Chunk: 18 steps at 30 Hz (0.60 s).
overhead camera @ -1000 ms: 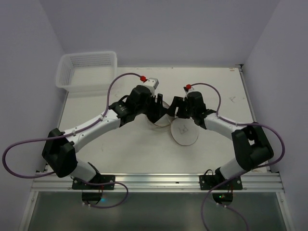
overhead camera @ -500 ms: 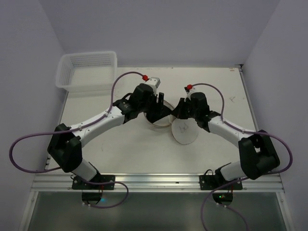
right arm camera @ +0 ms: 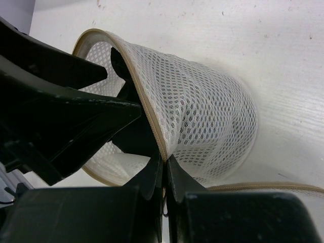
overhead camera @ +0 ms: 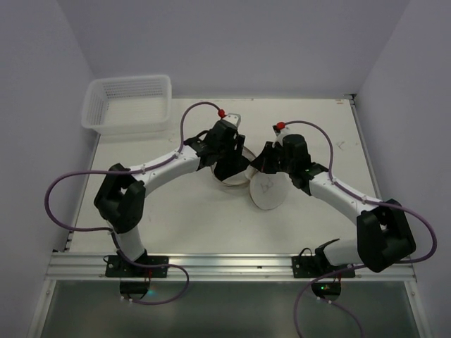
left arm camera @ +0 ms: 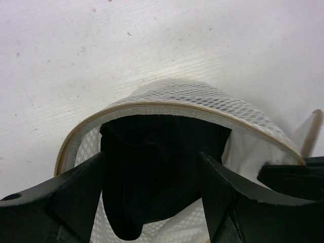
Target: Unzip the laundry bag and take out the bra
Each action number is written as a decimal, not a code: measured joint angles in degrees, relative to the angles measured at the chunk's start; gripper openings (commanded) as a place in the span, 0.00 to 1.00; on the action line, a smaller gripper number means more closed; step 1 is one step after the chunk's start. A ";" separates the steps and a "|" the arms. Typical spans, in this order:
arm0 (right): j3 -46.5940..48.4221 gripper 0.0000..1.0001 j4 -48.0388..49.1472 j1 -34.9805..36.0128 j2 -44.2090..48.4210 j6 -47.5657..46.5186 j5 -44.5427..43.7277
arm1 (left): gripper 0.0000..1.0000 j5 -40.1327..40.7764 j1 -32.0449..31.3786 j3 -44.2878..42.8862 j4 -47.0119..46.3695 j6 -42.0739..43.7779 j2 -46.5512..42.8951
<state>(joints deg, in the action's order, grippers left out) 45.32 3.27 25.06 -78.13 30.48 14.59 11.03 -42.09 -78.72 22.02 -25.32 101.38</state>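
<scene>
The laundry bag (overhead camera: pixel 237 183) lies unzipped at mid-table, and its round lid (overhead camera: pixel 269 193) with the black pictogram is flopped to the right. The left wrist view looks into the beige-rimmed mouth of the bag (left arm camera: pixel 152 105), where the black bra (left arm camera: pixel 152 147) sits inside. My left gripper (left arm camera: pixel 152 177) is open, with one finger on each side of the bra, inside the mouth. My right gripper (right arm camera: pixel 164 161) is shut on the bag's beige zip rim. The bag's mesh wall (right arm camera: pixel 207 111) stands up beyond it. From above, the left gripper (overhead camera: pixel 235 163) and the right gripper (overhead camera: pixel 259 165) meet over the bag.
A white plastic mesh basket (overhead camera: pixel 127 102) stands at the table's back left corner. Walls close in behind and on both sides. The left gripper's black fingers (right arm camera: pixel 66 101) fill the left of the right wrist view, close to my right fingers.
The right gripper closed on the bag's rim. The left arm stretched forward and right, bringing its open fingers into the bag mouth around the bra.
</scene>
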 measured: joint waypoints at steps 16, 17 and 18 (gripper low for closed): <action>-0.04 0.00 0.26 0.02 0.26 2.71 0.98 | 0.07 -3.21 0.09 0.02 -1.79 -0.17 7.32; -0.11 0.00 0.35 0.04 0.26 2.86 0.98 | 0.00 -3.67 0.09 0.02 -1.97 -0.35 7.32; -0.24 0.00 0.48 0.04 0.26 2.93 0.96 | 0.00 -4.09 0.09 0.00 -2.23 -0.39 7.26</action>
<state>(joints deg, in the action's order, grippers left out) 45.08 3.75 25.10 -77.87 33.41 15.55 6.94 -42.00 -78.72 19.79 -25.71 108.64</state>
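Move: The black bra lies inside the open laundry bag almost straight below the left hand, about 5 cm down and perhaps 1 cm to its right. The bag rim pinched by the right hand is some 7 cm to the left hand's right, 2 cm back and about level in height; the unzipped lid hangs roughly 10 cm right, 9 cm back and 8 cm lower. From the right hand, the bra is around 7 cm left, 2 cm ahead and 6 cm below. The left hand sinks about 5 cm through the bag's open mouth onto the black bra, wide open nearly all the way down, then drifts about 1 cm right near the bottom as its fingers close almost shut and pinch the cloth. Meanwhile the right hand stays practically in place with its fingers shut on the zippered rim, keeping that side of the bag up and the mouth open. ##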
